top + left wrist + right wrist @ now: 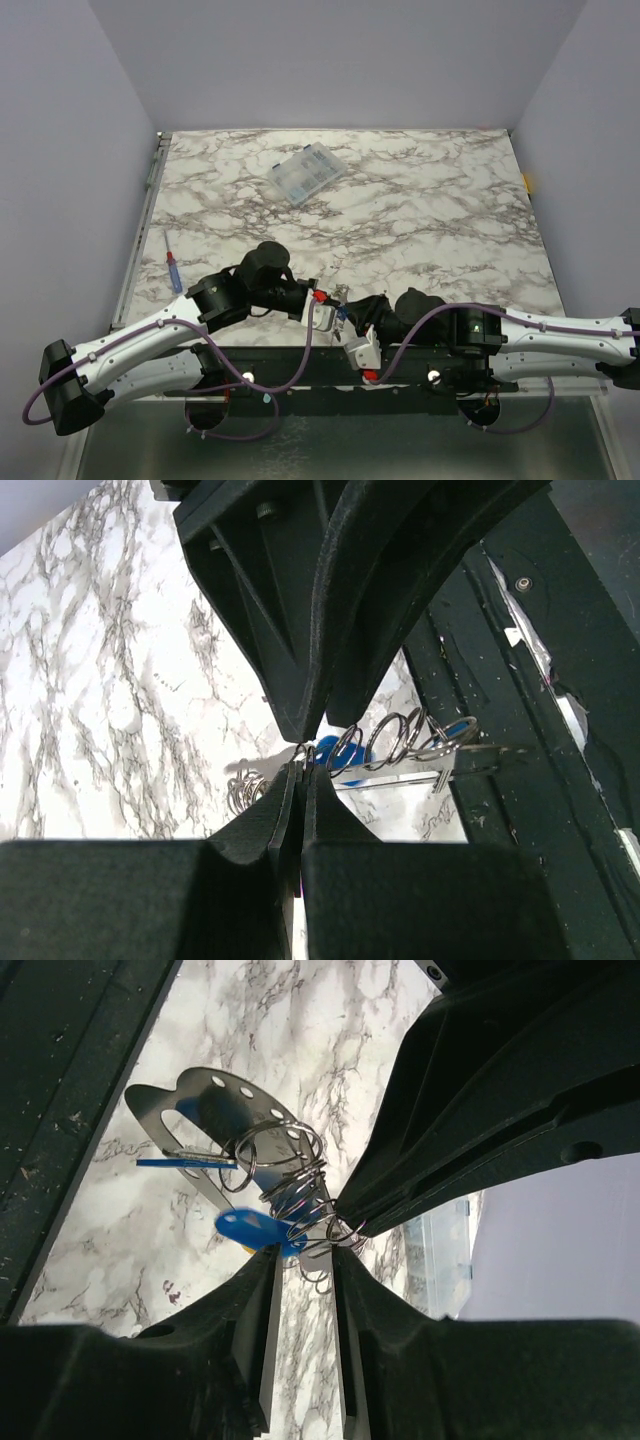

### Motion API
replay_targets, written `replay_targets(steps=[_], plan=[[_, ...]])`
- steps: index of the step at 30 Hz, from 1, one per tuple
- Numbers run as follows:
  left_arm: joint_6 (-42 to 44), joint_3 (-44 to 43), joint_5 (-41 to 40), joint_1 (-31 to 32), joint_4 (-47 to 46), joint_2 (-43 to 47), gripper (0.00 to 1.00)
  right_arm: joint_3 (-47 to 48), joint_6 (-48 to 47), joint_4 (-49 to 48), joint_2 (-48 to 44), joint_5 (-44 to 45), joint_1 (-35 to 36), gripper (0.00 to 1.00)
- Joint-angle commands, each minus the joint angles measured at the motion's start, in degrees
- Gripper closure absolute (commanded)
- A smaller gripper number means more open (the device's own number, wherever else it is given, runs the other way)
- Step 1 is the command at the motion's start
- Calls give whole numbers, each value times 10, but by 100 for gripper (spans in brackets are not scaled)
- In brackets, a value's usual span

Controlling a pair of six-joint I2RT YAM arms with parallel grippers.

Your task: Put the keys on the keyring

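At the table's near edge both grippers meet over a bunch of small wire rings [295, 1195]. My left gripper [303, 758] is shut, pinching one wire ring of the bunch at its tips. A key with a blue head [250, 1228] hangs on the rings and shows in the left wrist view as well [345, 762]. A pale grey flat loop with holes, the keyring [205, 1110], hangs from the same bunch. My right gripper [305, 1258] stands open with a narrow gap, its left fingertip against the blue head. From above, the left gripper [333, 306] and right gripper [350, 320] nearly touch.
A clear plastic compartment box [307, 173] lies at the back of the marble table [430, 220]. A red-and-blue screwdriver [173, 268] lies near the left edge. The black base rail [300, 365] runs right under the grippers.
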State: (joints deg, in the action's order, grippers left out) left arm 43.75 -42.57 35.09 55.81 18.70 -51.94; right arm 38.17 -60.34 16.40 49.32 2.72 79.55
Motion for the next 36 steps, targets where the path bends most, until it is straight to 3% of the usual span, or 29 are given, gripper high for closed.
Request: replay_targets(steps=[1,10,24,28,32,36], plan=[[-1,6,13,-3,-31,11,100,-6,10,-2,-9,7,6,66],[4,8,13,-4,-33,16,100,-9,43,-33,-27,19,5,63],[10,34,7,-4,-73,48,100,-87,201,-258,-109,137,6,57],[8,45,-2,-5,-88,59,100,-86,229,-246,-132,132,4,55],[2,64,-17,-6,-122,78,100,-71,335,-292,-138,224,4,46],[-11,84,-35,-10,-160,92,100,0,426,-231,-98,277,-6,45]])
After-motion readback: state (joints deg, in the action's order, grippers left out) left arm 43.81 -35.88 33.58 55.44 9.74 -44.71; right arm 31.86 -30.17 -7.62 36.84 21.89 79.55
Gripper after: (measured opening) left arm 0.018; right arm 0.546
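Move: The keyring, a wire coil on a flat metal plate, is still held by the left fingers; its middle hangs about 4 cm back, 1 cm left and 3 cm below the right hand. A blue key sits between the two hands, roughly 1 cm back, 1 cm left and 1 cm below the right fingertips. From the left hand the keyring's middle is some 5 cm back, 3 cm to the right and 3 cm lower. Already parted beside the blue key, the right fingers back off empty from the keyring and the left fingertips: after a brief pause the hand climbs about 9 cm, also going a few centimetres forward and to the right, and its fingers spread wider. As it rises, its wrist swings some 50 degrees, bringing the fingers up from pointing down-left and round clockwise towards forward, while the left hand keeps its shut pinch on the coil, rises about 1 cm and tilts slightly. ##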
